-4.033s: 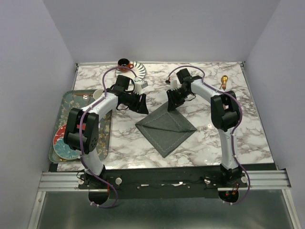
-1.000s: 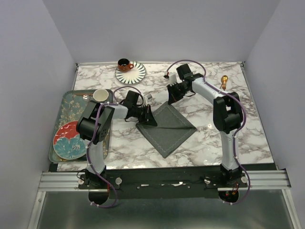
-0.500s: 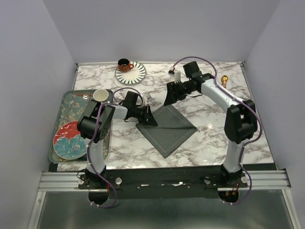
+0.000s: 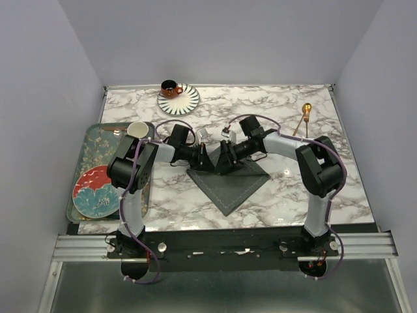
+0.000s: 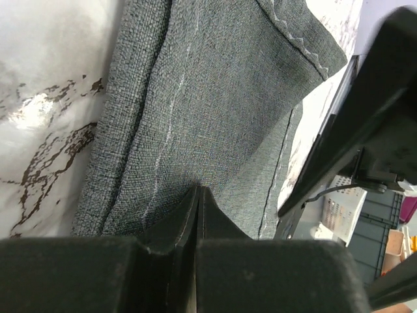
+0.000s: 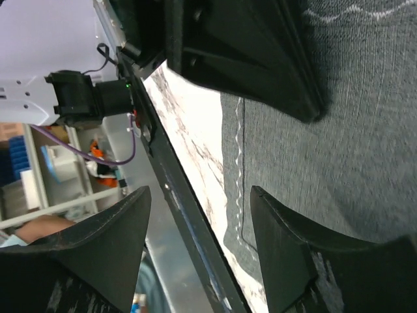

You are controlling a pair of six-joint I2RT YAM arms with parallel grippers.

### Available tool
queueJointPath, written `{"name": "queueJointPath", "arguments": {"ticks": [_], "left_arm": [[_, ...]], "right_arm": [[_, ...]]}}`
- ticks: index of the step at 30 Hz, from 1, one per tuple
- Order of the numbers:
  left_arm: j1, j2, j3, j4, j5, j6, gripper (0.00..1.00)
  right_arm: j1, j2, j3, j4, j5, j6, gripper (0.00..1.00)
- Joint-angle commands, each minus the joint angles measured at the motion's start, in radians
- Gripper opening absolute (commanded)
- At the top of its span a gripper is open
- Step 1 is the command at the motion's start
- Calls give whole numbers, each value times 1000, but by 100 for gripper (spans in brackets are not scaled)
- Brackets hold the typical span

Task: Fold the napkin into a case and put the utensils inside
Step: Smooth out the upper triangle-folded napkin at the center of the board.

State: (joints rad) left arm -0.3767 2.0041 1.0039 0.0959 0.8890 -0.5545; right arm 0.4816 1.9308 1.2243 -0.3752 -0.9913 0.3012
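The dark grey napkin (image 4: 229, 182) lies as a flat diamond in the middle of the marble table; no case shape shows. My left gripper (image 4: 207, 161) is low on the cloth's upper left edge. In the left wrist view its jaws (image 5: 197, 190) are shut, with the tips pressing on the napkin. My right gripper (image 4: 221, 162) is right beside it, open, over the napkin's hem (image 6: 240, 156). The gold utensils (image 4: 304, 116) lie at the back right, away from both grippers.
An orange cup on a striped saucer (image 4: 178, 98) stands at the back. At the left a patterned tray (image 4: 88, 156) holds a white cup (image 4: 137, 130) and a red plate (image 4: 94, 189). The two grippers almost touch.
My right gripper opened, left the napkin's far corner, swung up next to the left gripper. The left gripper stayed on the cloth and closed fully.
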Motion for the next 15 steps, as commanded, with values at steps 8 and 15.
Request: {"name": "queueJointPath", "arguments": {"ticks": [8, 15], "left_arm": [[12, 79, -11, -93, -94, 90, 6], [42, 82, -11, -127, -93, 105, 5]], "right_arm": [[-70, 131, -94, 200, -58, 92, 70], [-135, 123, -199, 197, -64, 65, 70]]}}
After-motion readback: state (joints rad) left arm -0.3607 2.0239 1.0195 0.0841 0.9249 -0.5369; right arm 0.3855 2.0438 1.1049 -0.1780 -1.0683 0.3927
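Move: The open right hand hovers close to the napkin's folded upper triangle, whose middle is about 3 cm ahead, 3 cm right and 7 cm below. The napkin's right corner lies some 21 cm to its right and 3 cm back, the bottom corner 21 cm back and 2 cm right. From the shut left hand, already on the cloth, the triangle's middle is about 4 cm ahead and 8 cm right, the napkin's left corner some 11 cm left, level with it. Fingers open, the right hand sinks about 5 cm towards the napkin, drifting rightward, while the left keeps resting on it. ##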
